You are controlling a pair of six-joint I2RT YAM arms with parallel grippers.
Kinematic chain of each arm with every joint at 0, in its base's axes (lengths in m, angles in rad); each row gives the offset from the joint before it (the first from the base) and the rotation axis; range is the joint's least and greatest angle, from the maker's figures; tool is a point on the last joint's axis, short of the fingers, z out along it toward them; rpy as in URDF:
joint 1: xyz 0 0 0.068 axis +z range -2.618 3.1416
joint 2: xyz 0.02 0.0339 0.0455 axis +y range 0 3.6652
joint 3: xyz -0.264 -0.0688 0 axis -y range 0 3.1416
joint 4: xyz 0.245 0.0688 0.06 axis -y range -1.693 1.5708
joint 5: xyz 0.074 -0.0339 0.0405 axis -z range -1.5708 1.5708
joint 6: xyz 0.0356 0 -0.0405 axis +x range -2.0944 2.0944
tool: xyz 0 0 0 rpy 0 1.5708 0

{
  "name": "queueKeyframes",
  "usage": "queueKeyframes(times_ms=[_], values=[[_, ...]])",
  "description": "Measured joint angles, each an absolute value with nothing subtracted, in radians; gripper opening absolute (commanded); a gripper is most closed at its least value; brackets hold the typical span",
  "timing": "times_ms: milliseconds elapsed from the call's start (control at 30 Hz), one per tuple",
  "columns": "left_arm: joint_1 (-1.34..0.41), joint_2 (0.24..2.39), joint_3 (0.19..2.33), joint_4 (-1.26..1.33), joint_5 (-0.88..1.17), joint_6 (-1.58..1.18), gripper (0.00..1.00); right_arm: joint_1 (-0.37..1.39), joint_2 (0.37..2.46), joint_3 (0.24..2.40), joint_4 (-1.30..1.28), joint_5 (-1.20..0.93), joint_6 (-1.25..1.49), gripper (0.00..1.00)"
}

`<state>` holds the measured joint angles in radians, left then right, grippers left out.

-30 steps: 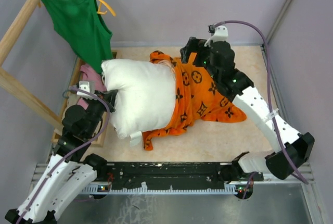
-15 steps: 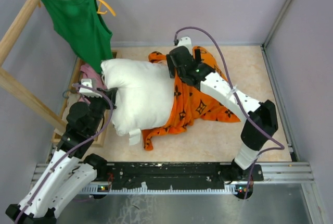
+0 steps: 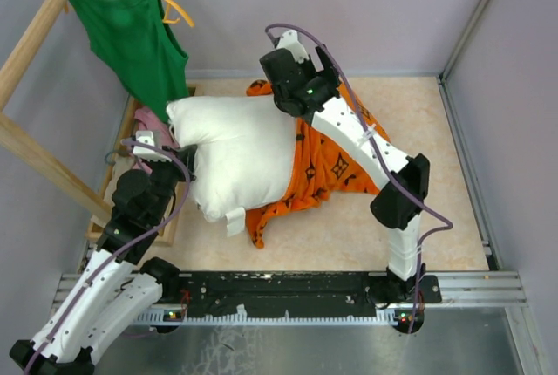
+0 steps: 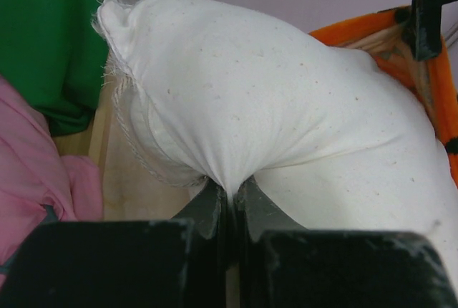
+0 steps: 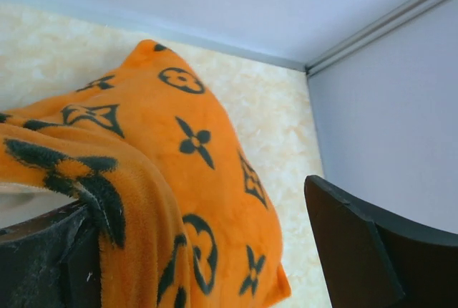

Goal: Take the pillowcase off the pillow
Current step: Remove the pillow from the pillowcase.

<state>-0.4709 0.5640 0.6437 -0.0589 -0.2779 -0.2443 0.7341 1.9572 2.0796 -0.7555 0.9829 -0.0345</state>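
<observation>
The white pillow (image 3: 235, 161) lies left of centre on the table, mostly bare. Its right end sits in the orange pillowcase (image 3: 336, 166), printed with black motifs and bunched to the right. My left gripper (image 3: 185, 168) is shut on a pinch of the pillow's left edge; in the left wrist view the pillow (image 4: 286, 107) bulges above the shut gripper (image 4: 230, 188). My right gripper (image 3: 283, 105) hangs over the pillowcase's far edge. In its wrist view the gripper (image 5: 207, 243) is open, and the pillowcase (image 5: 200, 165) drapes over its left finger (image 5: 43, 251).
A green tank top (image 3: 131, 39) on a yellow hanger hangs from a wooden rack (image 3: 35, 35) at the back left. A pink cloth (image 3: 153, 126) lies beside the pillow's left end. Grey walls close the table's back and right sides.
My right arm has swung left and turned its gripper at the pillowcase's far edge by the pillow. The pillowcase has bunched in toward the pillow. My left gripper keeps its hold.
</observation>
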Motion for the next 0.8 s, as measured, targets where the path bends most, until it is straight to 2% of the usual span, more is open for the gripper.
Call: queueKeyframes(times_ms=[100, 233, 300, 433, 633, 800], values=[[-0.471, 0.564, 0.644, -0.05, -0.278, -0.244, 0.0, 0.768, 1.935, 2.076, -0.64, 1.055, -0.129, 0.99], [-0.471, 0.56, 0.644, -0.047, -0.286, -0.242, 0.0, 0.836, 1.803, 1.778, -0.321, 1.151, -0.276, 0.99], [-0.471, 0.56, 0.644, -0.051, -0.292, -0.239, 0.0, 0.851, 1.797, 1.726, -0.313, 1.171, -0.256, 0.99], [-0.471, 0.56, 0.644, -0.06, -0.292, -0.239, 0.0, 0.848, 1.867, 1.746, -0.463, 1.13, -0.099, 0.99], [-0.471, 0.556, 0.642, -0.098, -0.3, -0.239, 0.0, 0.832, 1.868, 1.767, -0.568, 0.841, 0.006, 0.99], [-0.471, 0.547, 0.642, -0.093, -0.307, -0.239, 0.0, 0.823, 1.664, 1.744, -0.553, 0.318, 0.056, 0.99]])
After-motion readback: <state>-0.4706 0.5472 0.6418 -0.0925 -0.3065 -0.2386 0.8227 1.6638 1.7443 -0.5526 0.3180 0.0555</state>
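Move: The right hand, wide open at the far end of the pillowcase mouth, has the white pillow's middle about 16 cm back and 16 cm to its left, some 8 cm lower. The orange pillowcase centres roughly 15 cm back and 3 cm to its right, 14 cm below; the pillow's white tag is about 30 cm back, 17 cm left. From the left hand, which already pinches its edge, the pillow's middle lies 9 cm right and 1 cm forward, slightly lower. Left and back goes the right hand, after a short lift and a dip of some 10 cm: it comes free of the pillowcase lip, then swings in fast and rising over the pillow's right part, about 11 cm left and 8 cm back overall. Its wrist turns some 35 degrees counter-clockwise and rolls left side up, fingers staying wide open; the left hand keeps its pinch on the pillow. ##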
